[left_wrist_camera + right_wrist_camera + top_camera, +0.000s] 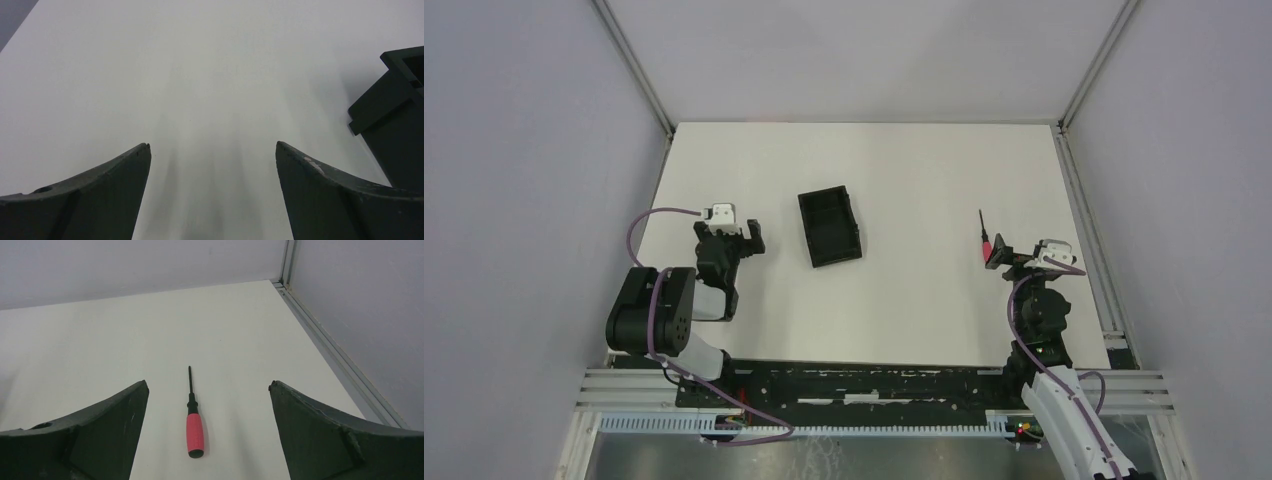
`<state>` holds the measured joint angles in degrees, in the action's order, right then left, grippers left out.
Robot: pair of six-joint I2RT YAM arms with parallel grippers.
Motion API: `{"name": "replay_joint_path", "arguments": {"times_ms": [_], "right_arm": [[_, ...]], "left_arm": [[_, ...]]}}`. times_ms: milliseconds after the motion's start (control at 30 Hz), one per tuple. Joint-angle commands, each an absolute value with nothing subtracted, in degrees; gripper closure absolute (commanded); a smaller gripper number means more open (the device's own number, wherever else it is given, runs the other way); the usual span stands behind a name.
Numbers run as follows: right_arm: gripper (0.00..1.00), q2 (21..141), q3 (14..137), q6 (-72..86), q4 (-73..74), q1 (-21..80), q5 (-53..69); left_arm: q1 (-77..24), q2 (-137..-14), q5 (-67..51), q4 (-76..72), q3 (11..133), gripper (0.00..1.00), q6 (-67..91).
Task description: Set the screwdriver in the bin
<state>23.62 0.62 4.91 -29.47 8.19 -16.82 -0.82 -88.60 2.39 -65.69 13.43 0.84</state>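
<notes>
The screwdriver (985, 238), with a thin black shaft and a short red-pink handle, lies on the white table at the right; in the right wrist view it (194, 426) lies flat, handle toward the camera. My right gripper (208, 386) is open, the handle between and just ahead of its fingers, untouched; from above the gripper (1008, 254) sits just right of the handle. The black bin (830, 228) stands open-top at the table's middle. My left gripper (212, 146) is open and empty, left of the bin, whose corner (390, 100) shows at the right.
The white table (904, 310) is enclosed by grey walls with metal rails (1084, 200) along its sides. The right rail (340, 360) runs close to the right of the screwdriver. Both arm bases sit at the near edge.
</notes>
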Motion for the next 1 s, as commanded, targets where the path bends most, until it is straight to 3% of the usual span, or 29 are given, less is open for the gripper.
{"name": "replay_joint_path", "arguments": {"times_ms": [0, 67, 200, 433, 533, 767, 967], "right_arm": [[0.02, 23.12, -4.21, 4.92, -30.41, 8.31, -17.13], [0.02, 23.93, -0.72, 4.74, -28.11, 8.28, -16.36], [0.02, 33.43, 18.04, 4.38, -12.81, 8.32, -17.13], [0.02, 69.56, 71.46, -2.90, 35.07, 8.28, -13.37], [0.02, 81.88, 85.66, -3.42, 45.70, 7.77, -13.21], [0.02, 97.97, 89.42, -3.96, 47.68, 4.80, -3.28], [0.04, 103.66, 79.50, -2.89, 40.74, 4.15, -2.60]], "left_arm": [[-0.59, -88.24, 1.84, -67.28, 14.33, 0.00, 1.67], [-0.61, -88.24, 1.85, -67.27, 14.32, 0.00, 1.67], [-0.60, -88.24, 1.85, -67.30, 14.33, 0.00, 1.67], [-0.56, -88.27, 1.85, -67.30, 14.33, 0.00, 1.67], [-0.59, -88.27, 1.85, -67.31, 14.33, 0.00, 1.67], [-0.57, -88.24, 1.85, -67.32, 14.33, 0.00, 1.67], [-0.57, -88.24, 1.88, -67.32, 14.32, 0.00, 1.67]]}}
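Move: Ahead of the right hand by roughly 12 cm, 4 cm to its left and about 16 cm below, the screwdriver lies on the table with its shaft pointing away and its red handle nearer the robot. The black bin stands some 42 cm to the left of the screwdriver, about level with it in reach. From the left hand, the screwdriver is roughly 70 cm to the right, 3 cm ahead and 7 cm lower. Arcing up and over towards the screwdriver, the empty right hand swings forward and rises about 16 cm, then plunges some 22 cm, easing slightly back near the bottom. It finishes around 14 cm farther out, above the screwdriver without touching it. The wrist pitches down by about 65 degrees with a little counter-clockwise turn, and the fingers stay wide open. ##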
